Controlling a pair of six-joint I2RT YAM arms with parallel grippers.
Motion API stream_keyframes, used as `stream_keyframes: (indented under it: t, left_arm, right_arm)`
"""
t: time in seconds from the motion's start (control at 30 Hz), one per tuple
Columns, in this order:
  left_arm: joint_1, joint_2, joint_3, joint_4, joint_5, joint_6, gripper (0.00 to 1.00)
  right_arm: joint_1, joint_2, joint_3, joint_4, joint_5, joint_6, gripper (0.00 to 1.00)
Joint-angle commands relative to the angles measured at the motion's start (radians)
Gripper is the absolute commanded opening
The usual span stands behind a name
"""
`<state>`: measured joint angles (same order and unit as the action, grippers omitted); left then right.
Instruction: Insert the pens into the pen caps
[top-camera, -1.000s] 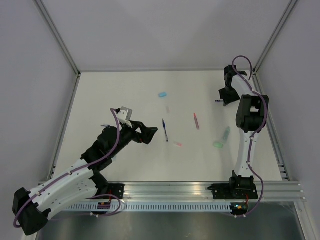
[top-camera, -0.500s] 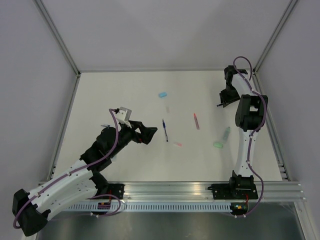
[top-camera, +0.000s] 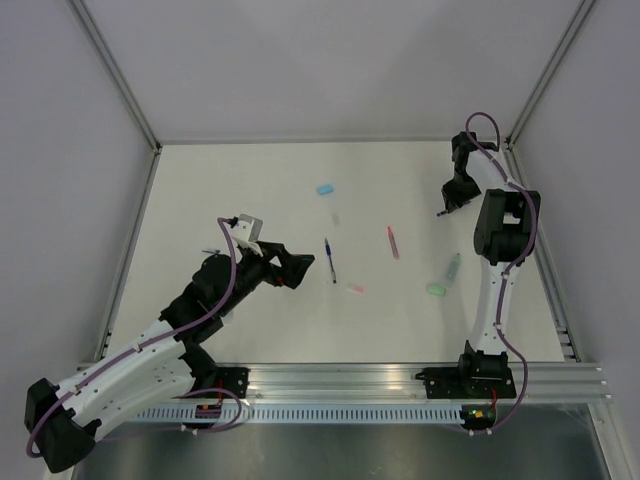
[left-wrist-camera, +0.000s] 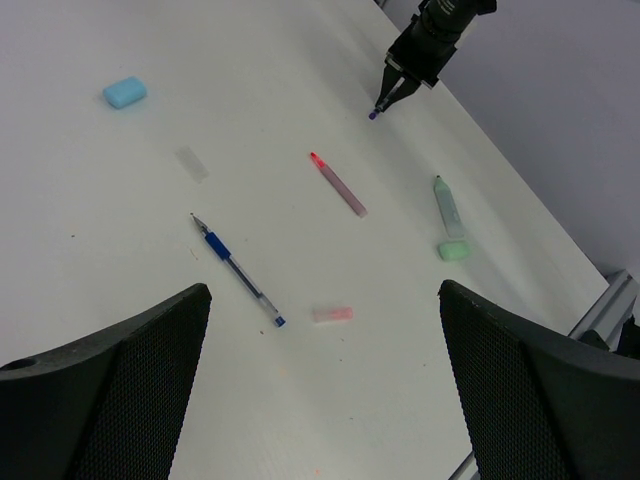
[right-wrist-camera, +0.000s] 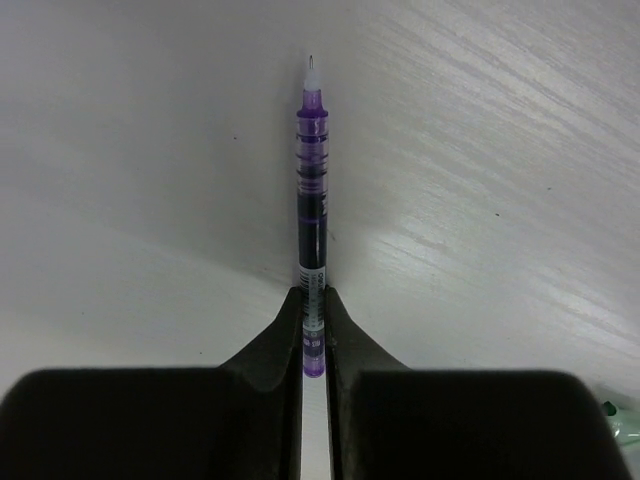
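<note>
My right gripper (right-wrist-camera: 314, 300) is shut on the rear end of a purple pen (right-wrist-camera: 313, 200), whose tip points away over the table. From above, this gripper (top-camera: 444, 206) is at the far right. My left gripper (top-camera: 296, 268) hangs open and holds nothing; its fingers (left-wrist-camera: 100, 400) frame the table. A dark blue pen (top-camera: 329, 261) lies just right of it. A pink pen (top-camera: 392, 242) lies further right. A pale green marker (top-camera: 451, 268) lies beside a green cap (top-camera: 435, 289). A pink cap (left-wrist-camera: 331, 315), a light blue cap (top-camera: 325, 188) and a clear cap (left-wrist-camera: 192, 163) lie loose.
Aluminium rails (top-camera: 130, 250) border the white table on the left, right and back, with grey walls behind them. A slotted rail (top-camera: 400, 380) runs along the near edge by both arm bases.
The right gripper's jaws closed on the purple pen and the gripper shifted slightly. The left arm has stayed where it was, open.
</note>
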<state>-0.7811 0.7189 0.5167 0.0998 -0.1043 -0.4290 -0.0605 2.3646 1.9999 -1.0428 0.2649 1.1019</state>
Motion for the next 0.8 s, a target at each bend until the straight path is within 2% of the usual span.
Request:
stream_keyframes:
  t: [0.0, 0.2, 0.4, 0.43, 0.5, 0.6, 0.77]
  left_arm:
    - [-0.003, -0.009, -0.007, 0.012, -0.026, -0.031, 1.00]
    - [-0.003, 0.002, -0.012, 0.017, -0.031, -0.039, 1.00]
    - [-0.003, 0.050, 0.008, 0.000, -0.032, -0.042, 0.99]
    - [-0.003, 0.059, 0.011, 0.001, -0.014, -0.043, 0.99]
    - [-0.001, 0.097, 0.029, -0.003, 0.009, -0.048, 0.99]
    - [0.011, 0.158, 0.097, -0.066, 0.051, -0.079, 0.98]
    - [0.068, 0.229, 0.213, -0.138, 0.208, -0.138, 0.97]
  right_arm:
    - [-0.010, -0.001, -0.090, 0.024, 0.002, -0.102, 0.01]
    - [-0.009, -0.102, -0.206, 0.095, -0.029, -0.241, 0.00]
    - [-0.006, -0.312, -0.465, 0.363, -0.232, -0.506, 0.00]
    - [0.001, -0.342, -0.498, 0.433, -0.295, -0.534, 0.00]
    - [0.010, -0.430, -0.564, 0.475, -0.323, -0.591, 0.00]
    - [0.051, -0.517, -0.575, 0.480, -0.326, -0.649, 0.00]
    - [0.191, -0.663, -0.613, 0.490, -0.308, -0.682, 0.00]
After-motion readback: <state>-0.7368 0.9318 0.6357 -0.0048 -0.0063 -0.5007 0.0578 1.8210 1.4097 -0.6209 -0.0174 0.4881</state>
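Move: The right hand already pinches the purple pen near its rear end, just above the table. The clear cap is about 36 cm left and 3 cm back, the pink marker 19 cm left and 10 cm back, the green marker 4 cm left and 18 cm back. From the left hand, some 22 cm up, the clear cap is 21 cm ahead and 11 cm right; the blue pen is 8 cm ahead, 10 cm right. Keeping its pinch on the purple pen, the right hand draws back low over the table about 6 cm, then climbs some 8 cm while swinging about 9 cm left towards the clear cap, turning roughly 45 degrees counter-clockwise throughout and tilting its fingers a little forward late on. The open left hand waits at first, then sinks about 4 cm, rises slightly and eases right and forward towards the clear cap, its fingers tipping down. ##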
